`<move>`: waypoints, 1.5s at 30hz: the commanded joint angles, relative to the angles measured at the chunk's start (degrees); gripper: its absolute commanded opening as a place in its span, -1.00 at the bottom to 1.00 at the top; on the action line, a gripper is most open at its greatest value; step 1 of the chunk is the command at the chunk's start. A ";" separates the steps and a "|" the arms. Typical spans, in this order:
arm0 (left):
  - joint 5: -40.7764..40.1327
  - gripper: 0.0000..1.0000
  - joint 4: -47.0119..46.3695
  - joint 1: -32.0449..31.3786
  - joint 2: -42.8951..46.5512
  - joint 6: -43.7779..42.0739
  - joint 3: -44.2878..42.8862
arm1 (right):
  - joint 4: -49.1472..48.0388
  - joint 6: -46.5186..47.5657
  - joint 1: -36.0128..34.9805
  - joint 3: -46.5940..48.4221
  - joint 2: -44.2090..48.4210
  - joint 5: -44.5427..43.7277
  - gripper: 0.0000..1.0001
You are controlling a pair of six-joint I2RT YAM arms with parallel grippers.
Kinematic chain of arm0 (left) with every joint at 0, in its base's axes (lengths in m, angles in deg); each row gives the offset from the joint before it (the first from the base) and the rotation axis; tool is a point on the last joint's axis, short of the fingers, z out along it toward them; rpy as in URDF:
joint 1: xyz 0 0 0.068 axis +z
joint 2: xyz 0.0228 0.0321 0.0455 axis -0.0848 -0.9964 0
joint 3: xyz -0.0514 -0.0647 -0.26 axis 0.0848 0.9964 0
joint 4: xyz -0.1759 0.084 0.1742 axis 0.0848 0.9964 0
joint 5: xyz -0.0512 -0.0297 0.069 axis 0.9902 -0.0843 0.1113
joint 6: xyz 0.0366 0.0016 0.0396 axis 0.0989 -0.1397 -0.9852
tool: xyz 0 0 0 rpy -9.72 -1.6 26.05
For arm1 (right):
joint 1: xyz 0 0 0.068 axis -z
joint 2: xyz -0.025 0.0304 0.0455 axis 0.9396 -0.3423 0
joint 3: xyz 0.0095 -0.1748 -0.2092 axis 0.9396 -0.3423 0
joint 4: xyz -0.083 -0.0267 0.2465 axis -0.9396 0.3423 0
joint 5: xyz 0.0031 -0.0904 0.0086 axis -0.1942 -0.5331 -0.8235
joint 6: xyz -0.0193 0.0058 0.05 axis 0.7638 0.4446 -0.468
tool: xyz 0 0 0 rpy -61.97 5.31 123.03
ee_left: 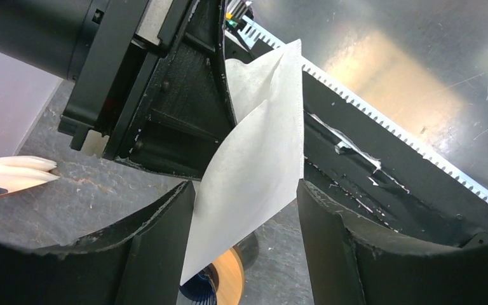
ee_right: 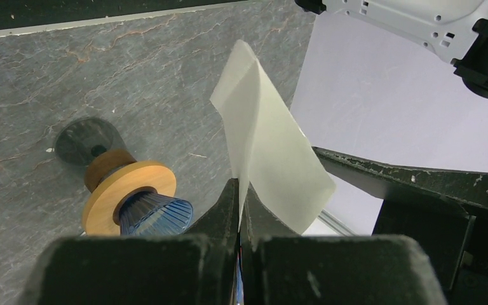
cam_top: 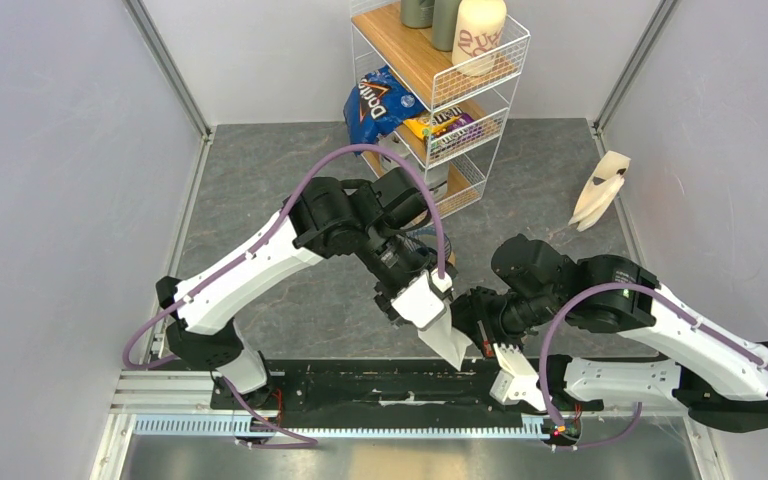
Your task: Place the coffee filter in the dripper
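Note:
The coffee filter, a thin white paper cone, hangs in the air with my right gripper shut on its lower edge. In the left wrist view the filter stands between the spread fingers of my left gripper, which is open; its left side lies against one finger. The dripper, a dark blue ribbed cone, sits in a tan wooden ring on a dark cup well below the filter and off to its side. From above, the filter shows between both grippers and the dripper is partly hidden.
A wire shelf with a chip bag, candy packs and a cream canister stands at the back. More folded paper filters lie at the right wall. A black rail runs along the near edge.

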 commanded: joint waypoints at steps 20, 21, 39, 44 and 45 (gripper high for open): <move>-0.87 0.07 3.30 -0.36 0.79 -6.82 -3.10 | 2.57 0.14 -1.06 3.09 -1.13 -0.70 -1.00; -0.85 0.05 3.30 -0.35 0.92 -7.02 -3.10 | 2.65 -0.04 -1.06 3.16 -1.27 -0.85 -1.00; -4.03 -0.14 8.78 -0.81 1.05 -13.26 -3.36 | 5.23 -1.22 -1.06 5.09 -3.59 -3.75 -1.00; -5.35 -0.16 8.47 -0.82 1.48 -13.60 -3.75 | 5.59 -1.48 -1.07 5.08 -3.83 -3.98 -1.00; -5.76 -0.17 8.52 -0.89 1.43 -13.57 -3.92 | 5.67 -1.77 -1.07 5.38 -4.01 -3.95 -1.00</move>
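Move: The coffee filter, already pinched in the right fingers, has its middle about 3 cm back, 2 cm left and 1 cm below the right hand, and some 2 cm back, 1 cm right and 3 cm below the open left hand. The dripper stands about 12 cm ahead, 4 cm left and 14 cm below the right hand, or 13 cm ahead, 3 cm left and 17 cm below the left; its carafe is directly underneath, roughly 25 cm below the left hand. The coffee filter stays pinched in the shut right fingers, which hold nearly still, then sink about 1 cm and dip some 5 degrees steeper, edging forward. Around its folded edge the left fingers close by about a third without shutting, as the left hand first eases slightly forward, then goes about 1.5 cm left and a little down, tipping steeper; a left-hand grip can't be made out. ##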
